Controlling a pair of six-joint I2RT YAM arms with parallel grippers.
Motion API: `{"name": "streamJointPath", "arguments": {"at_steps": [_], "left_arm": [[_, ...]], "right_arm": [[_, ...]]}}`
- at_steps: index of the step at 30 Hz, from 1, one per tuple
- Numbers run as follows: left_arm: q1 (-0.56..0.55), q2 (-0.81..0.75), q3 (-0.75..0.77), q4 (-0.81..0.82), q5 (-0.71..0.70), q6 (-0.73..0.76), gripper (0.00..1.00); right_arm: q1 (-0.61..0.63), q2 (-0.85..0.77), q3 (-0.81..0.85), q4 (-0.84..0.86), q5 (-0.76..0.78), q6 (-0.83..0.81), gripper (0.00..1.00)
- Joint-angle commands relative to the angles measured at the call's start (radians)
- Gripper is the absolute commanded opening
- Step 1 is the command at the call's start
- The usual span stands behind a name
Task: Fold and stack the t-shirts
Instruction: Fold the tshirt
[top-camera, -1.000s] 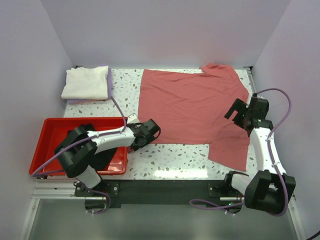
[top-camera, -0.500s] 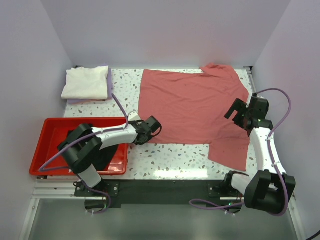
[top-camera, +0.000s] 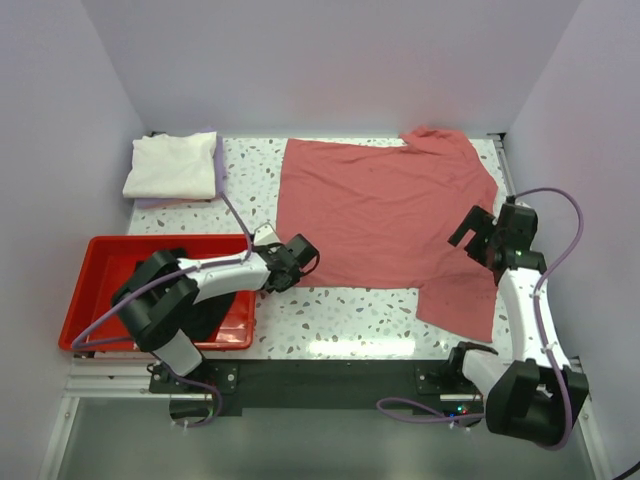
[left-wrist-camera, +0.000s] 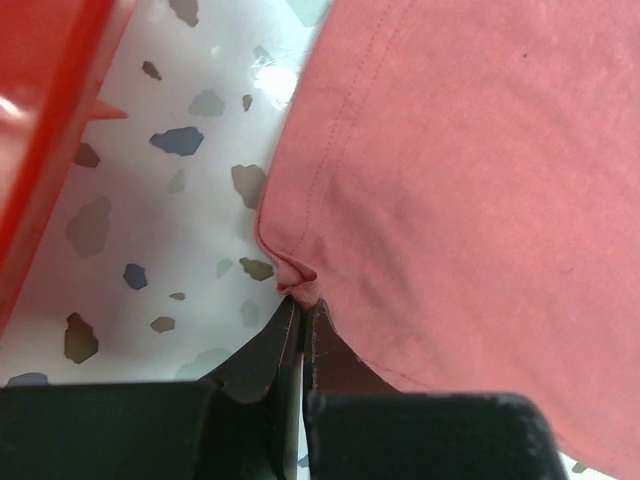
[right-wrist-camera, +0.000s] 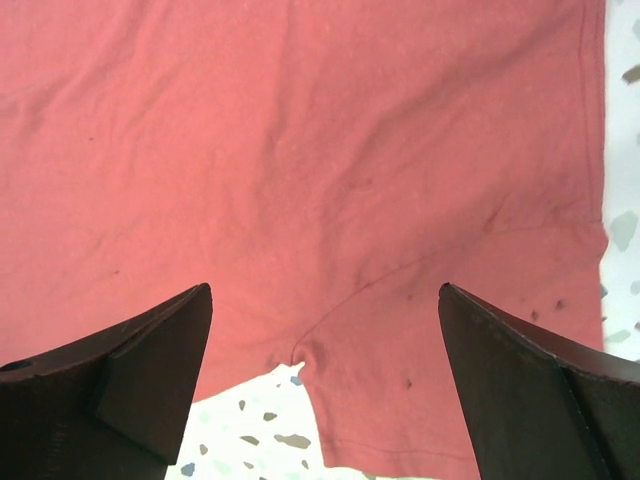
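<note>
A dusty red t-shirt (top-camera: 380, 210) lies spread flat across the middle and right of the table. My left gripper (top-camera: 303, 258) is at its near left corner, and in the left wrist view the gripper (left-wrist-camera: 302, 310) is shut on a small pinch of the hem of the shirt (left-wrist-camera: 470, 180). My right gripper (top-camera: 472, 228) hovers open over the shirt's right side. In the right wrist view the gripper (right-wrist-camera: 325, 290) has its fingers spread wide above the shirt (right-wrist-camera: 300, 130), where the sleeve meets the body. A folded cream-white t-shirt (top-camera: 172, 165) lies on a pale lavender one (top-camera: 218, 172) at the back left.
A red plastic tray (top-camera: 100, 262) sits at the near left, right beside the left arm; its wall (left-wrist-camera: 50, 120) shows in the left wrist view. Something dark lies in it under the arm. Speckled tabletop (top-camera: 340, 310) shows in front of the shirt. Walls close in on three sides.
My left gripper has shut on the red shirt's near left hem corner. The right arm has shifted slightly and stays open.
</note>
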Motion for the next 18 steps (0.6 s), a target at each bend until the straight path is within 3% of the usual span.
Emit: {"name": "streamJointPath", "arguments": {"at_steps": [1,10,18], "left_arm": [[0.003,-0.048,-0.055,0.005,0.023,0.025,0.0],[0.003,-0.131,-0.101,0.032,0.026,0.054,0.0],[0.003,-0.147,-0.124,0.08,0.063,0.08,0.0]], "right_arm": [[0.001,-0.066,-0.039,-0.042,-0.033,0.048,0.99],[-0.002,-0.161,-0.092,-0.373,0.053,0.171,0.99],[-0.002,-0.155,-0.206,-0.442,0.033,0.341,0.99]]}}
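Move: The left gripper is already shut on the shirt's near-left corner, right at its fingertips, with the red box's middle about 27 cm to its left. The near sleeve lies roughly 36 cm to its right and 4 cm back. From the open right gripper, that sleeve is about 9 cm back, 1 cm right and some 13 cm below; the armpit notch is about 4 cm back and 6 cm left, and the shirt's body about 14 cm ahead and 13 cm left. Draw the right gripper back about 11 cm and down some 7 cm, easing a little left, over the near sleeve towards its hem; tip the fingers further down and turn the wrist clockwise, keeping them wide open and clear of the cloth. Meanwhile keep the left pinch on the near-left corner and drag that corner about 2 cm back and slightly left. ##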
